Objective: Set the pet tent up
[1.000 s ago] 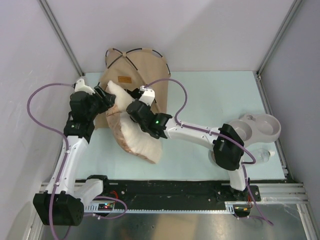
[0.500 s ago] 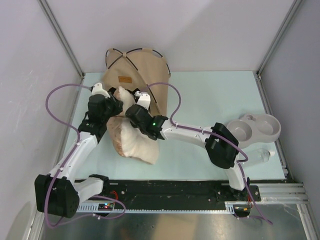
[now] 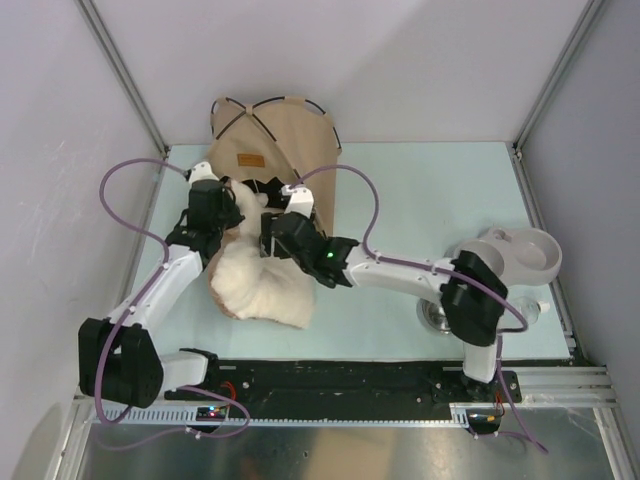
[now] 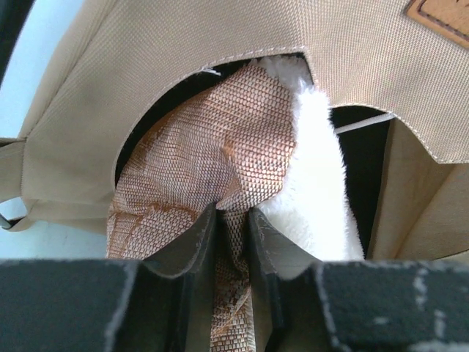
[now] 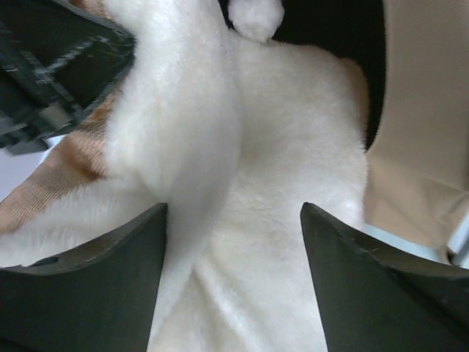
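Observation:
The tan pet tent (image 3: pixel 275 135) stands at the back of the table, its rounded doorway facing the arms. A fluffy cream pillow (image 3: pixel 262 285) lies partly in that doorway. My left gripper (image 3: pixel 237 207) is shut on a fold of the pillow's brown woven underside (image 4: pixel 212 147), right at the doorway edge of the tent (image 4: pixel 220 37). My right gripper (image 3: pixel 277 232) hovers open over the pillow's white fleece (image 5: pixel 286 161), its fingers apart on either side of it. The tent's white pom-pom (image 5: pixel 255 16) hangs just above the fleece. The tent's inside is dark and mostly hidden.
A grey double pet bowl (image 3: pixel 517 255) sits at the right edge, with a clear bottle (image 3: pixel 527 312) and a round metal dish (image 3: pixel 436 318) in front of it. Grey walls and frame posts close in the back and sides.
My left gripper closed on the pillow's underside and came down at the tent doorway. My right gripper opened and let go of the pillow, which shifted further toward the doorway.

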Controlling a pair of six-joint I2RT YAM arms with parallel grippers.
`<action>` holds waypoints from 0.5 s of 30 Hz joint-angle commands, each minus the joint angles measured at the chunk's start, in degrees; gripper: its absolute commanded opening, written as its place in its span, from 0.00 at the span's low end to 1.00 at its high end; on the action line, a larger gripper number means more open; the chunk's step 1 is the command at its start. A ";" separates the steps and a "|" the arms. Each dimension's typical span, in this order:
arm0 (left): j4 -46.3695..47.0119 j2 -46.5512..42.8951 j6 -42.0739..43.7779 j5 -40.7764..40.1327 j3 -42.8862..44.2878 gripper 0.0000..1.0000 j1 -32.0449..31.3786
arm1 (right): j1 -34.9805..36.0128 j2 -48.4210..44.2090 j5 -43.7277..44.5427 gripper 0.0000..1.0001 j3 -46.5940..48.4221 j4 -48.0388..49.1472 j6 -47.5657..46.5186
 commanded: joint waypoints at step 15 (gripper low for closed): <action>-5.77 4.03 2.06 -0.93 2.82 0.28 -0.89 | -2.34 -8.69 -5.05 0.96 -10.85 -9.37 4.71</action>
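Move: The white cushion lies folded half into the tent. Its middle is about 5 cm back towards me from my right hand, 2 cm to the left and some 9 cm below. The tent opening is roughly 7 cm ahead of that hand, and the tent's right front corner is some 13 cm to its right, 2 cm back, down near the table. My left hand already grips the cushion; from it the opening is about 4 cm ahead, 4 cm right and slightly lower. I lift my right hand about 6 cm off the folded cushion while carrying it right and a little back, then drop it again to nearly its old height, some 6 cm farther right, over the cushion's right edge near the tent corner. Its fingers spread from mostly open to almost fully open. My left hand keeps its pinch on the cushion's tan-backed edge, practically still. ##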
